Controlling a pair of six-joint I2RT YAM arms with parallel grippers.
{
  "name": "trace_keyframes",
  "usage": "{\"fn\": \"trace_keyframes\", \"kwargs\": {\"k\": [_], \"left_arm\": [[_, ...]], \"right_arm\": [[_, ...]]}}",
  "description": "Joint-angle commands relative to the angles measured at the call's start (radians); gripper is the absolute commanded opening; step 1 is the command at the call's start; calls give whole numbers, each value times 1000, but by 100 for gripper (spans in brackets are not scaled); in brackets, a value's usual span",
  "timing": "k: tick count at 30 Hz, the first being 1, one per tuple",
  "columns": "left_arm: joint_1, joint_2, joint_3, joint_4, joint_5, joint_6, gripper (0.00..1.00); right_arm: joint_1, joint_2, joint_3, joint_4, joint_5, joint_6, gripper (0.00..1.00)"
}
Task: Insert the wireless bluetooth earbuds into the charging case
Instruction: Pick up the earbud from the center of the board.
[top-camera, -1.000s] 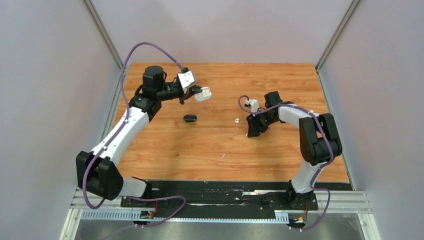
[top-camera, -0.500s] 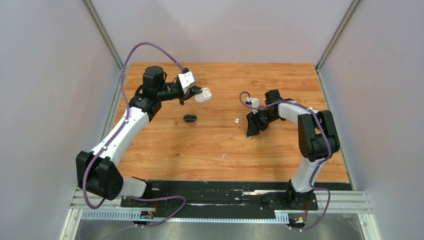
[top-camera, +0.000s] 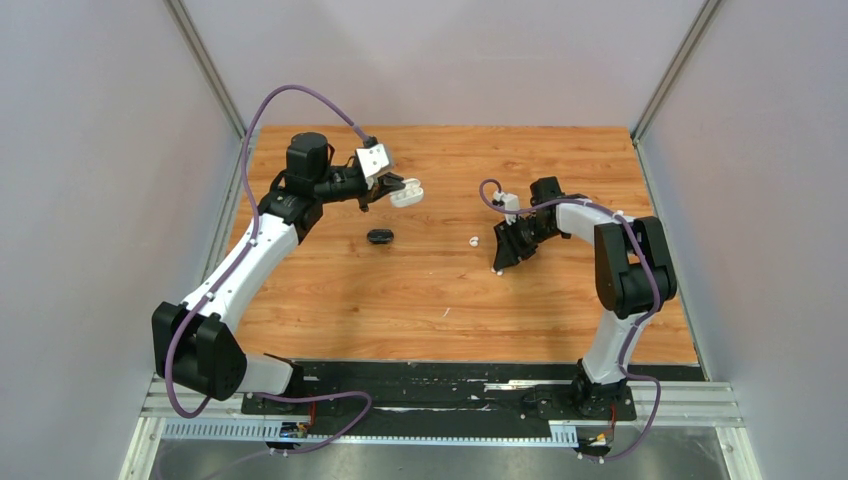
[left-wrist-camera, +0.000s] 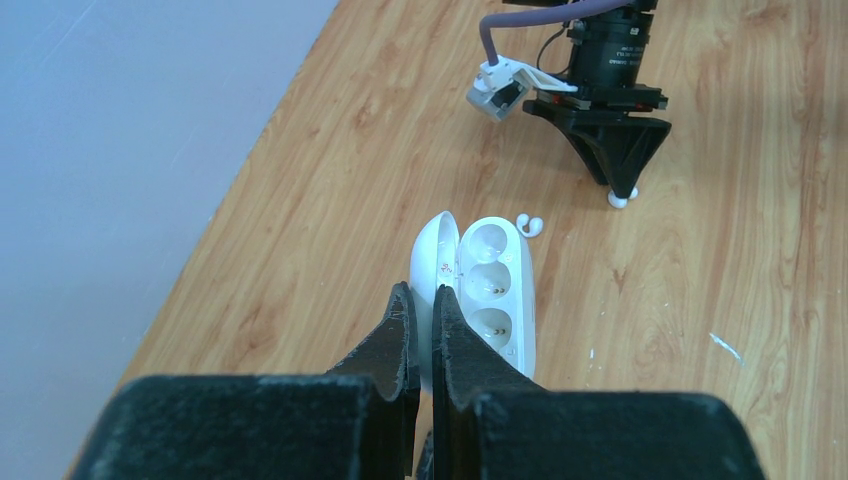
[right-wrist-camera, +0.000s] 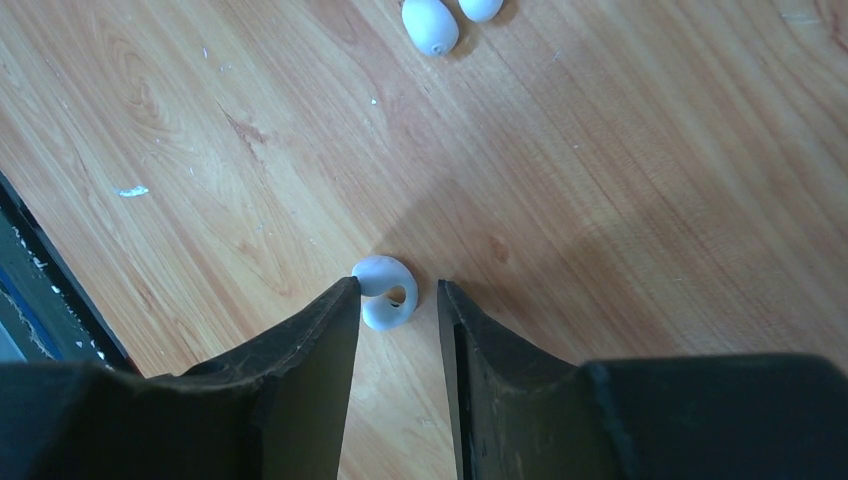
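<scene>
My left gripper (left-wrist-camera: 422, 295) is shut on the lid of an open white charging case (left-wrist-camera: 497, 290), held above the table at back left (top-camera: 406, 193); its earbud wells show empty. My right gripper (right-wrist-camera: 397, 288) is open, tips down on the wood, straddling a white C-shaped earbud (right-wrist-camera: 385, 292). The bud touches the left finger (right-wrist-camera: 345, 300) and stands apart from the right one. A second white earbud (right-wrist-camera: 432, 24) lies just beyond, also visible from the top camera (top-camera: 473, 240). No black earbuds show.
A small black case (top-camera: 379, 236) lies on the wooden table (top-camera: 420, 300) between the arms, nearer the left one. Grey walls close in the table's left, right and back sides. A black rail (top-camera: 440, 385) runs along the near edge.
The right gripper shifted slightly toward the back left over the white earbud. The left arm and the white case have barely moved.
</scene>
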Motion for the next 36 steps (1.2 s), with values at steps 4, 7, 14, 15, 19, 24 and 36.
{"fn": "trace_keyframes", "kwargs": {"k": [4, 7, 14, 15, 19, 24, 36], "left_arm": [[-5, -10, 41, 3, 20, 5, 0], [-5, -7, 41, 7, 20, 6, 0], [-5, -5, 36, 7, 23, 1, 0], [-5, -4, 35, 8, 23, 0, 0], [-5, -3, 35, 14, 24, -6, 0], [-4, -3, 34, 13, 22, 1, 0], [-5, 3, 38, 7, 27, -2, 0]], "right_arm": [[31, 2, -64, 58, 137, -59, 40], [40, -18, -89, 67, 139, -53, 39], [42, -31, -102, 83, 154, -51, 31], [42, -31, -100, 83, 153, -50, 30], [41, -44, -95, 85, 155, -39, 21], [42, -60, -76, 72, 168, -27, 23], [33, -123, -3, -14, 105, -38, 0]]}}
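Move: The C-shaped white earbud to grasp lies almost between your open right fingertips, about 1 cm back, 1 cm left and 1 cm below. The other white earbud is roughly 7 cm farther out and 5 cm left of it; a pale scrap lies about 9 cm back and 12 cm left of your right hand. From the left hand, which holds the white case up, the target earbud is some 20 cm right, 5 cm back and 28 cm below. Ease the right gripper about 1.5 cm back towards the base and slightly left, close along the board, to centre the fingertips over the near white earbud. Close the fingers from roughly two-fifths open to nearly shut, pinching the earbud between the tips, and come up about half a centimetre as they finish closing. ##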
